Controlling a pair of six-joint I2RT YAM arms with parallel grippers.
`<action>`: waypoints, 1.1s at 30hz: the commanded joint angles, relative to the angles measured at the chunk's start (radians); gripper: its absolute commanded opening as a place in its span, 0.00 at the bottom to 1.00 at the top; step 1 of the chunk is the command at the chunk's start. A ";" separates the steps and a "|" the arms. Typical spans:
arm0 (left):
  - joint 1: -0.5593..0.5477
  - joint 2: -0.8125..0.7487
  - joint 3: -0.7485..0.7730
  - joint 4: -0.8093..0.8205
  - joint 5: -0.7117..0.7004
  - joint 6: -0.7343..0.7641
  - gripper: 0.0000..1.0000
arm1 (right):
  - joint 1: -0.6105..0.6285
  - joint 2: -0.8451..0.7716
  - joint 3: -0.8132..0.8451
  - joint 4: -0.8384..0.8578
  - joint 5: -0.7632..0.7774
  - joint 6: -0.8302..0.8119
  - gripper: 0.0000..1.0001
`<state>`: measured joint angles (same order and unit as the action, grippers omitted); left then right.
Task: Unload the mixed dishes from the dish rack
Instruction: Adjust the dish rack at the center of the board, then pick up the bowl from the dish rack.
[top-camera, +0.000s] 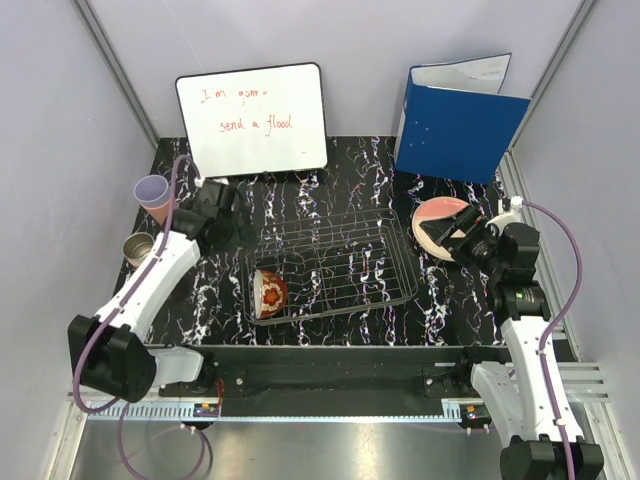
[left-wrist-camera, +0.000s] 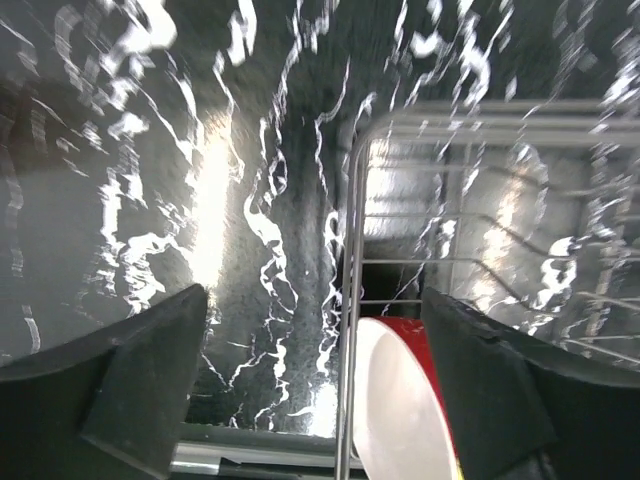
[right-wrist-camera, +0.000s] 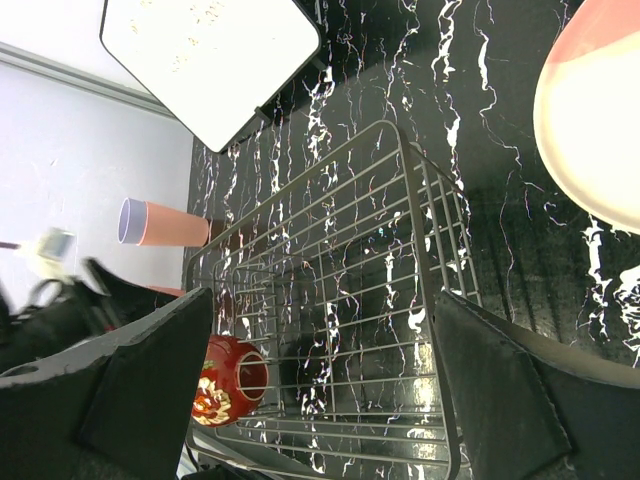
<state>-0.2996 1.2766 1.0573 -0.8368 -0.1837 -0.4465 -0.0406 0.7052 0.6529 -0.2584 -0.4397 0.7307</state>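
The grey wire dish rack sits mid-table. In its near left corner a red bowl with a cream inside lies on its side. My left gripper hovers open just left of the rack's far left corner. Its wrist view shows the gripper empty, the rack's rim between its fingers and the bowl below. A cream-pink plate lies on the table right of the rack. My right gripper is open over it. In its wrist view the gripper is empty above the rack.
A pink tumbler and a pale tumbler stand on the table at the far left. A whiteboard and a blue folder lean against the back wall. Side walls close in the table on both sides.
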 joint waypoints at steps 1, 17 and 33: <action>0.005 -0.065 0.147 -0.025 -0.069 -0.030 0.96 | 0.010 0.000 0.008 0.038 -0.017 -0.004 0.99; -0.314 -0.476 -0.226 0.174 0.102 -0.242 0.86 | 0.011 0.022 0.001 0.053 -0.016 -0.001 0.99; -0.418 -0.422 -0.373 0.271 0.124 -0.293 0.54 | 0.011 0.039 -0.006 0.056 -0.016 0.001 0.99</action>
<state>-0.6998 0.8444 0.7124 -0.6403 -0.0776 -0.7223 -0.0391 0.7410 0.6518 -0.2504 -0.4397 0.7338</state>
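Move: From the left hand, just above the dish rack's left rim with its fingers already open, the red flowered bowl lies about 9 cm back, 9 cm to the right and 8 cm lower. The rack's middle is roughly 20 cm to the hand's right and 3 cm back; the grey-mouthed cup is some 22 cm to the hand's left and 1 cm ahead. From the right hand, the bowl is about 36 cm to the left, 8 cm back and 17 cm below. Arcing up by some 12 cm and clear of the rack's left rim, the left hand then swings back and to the right and sinks nearly as far, ending over the bowl about 9 cm nearer the base and 10 cm to the right. The wrist tips the hand's left side down about 20 degrees and turns a little clockwise, while the fingers start closing but remain over half open. ##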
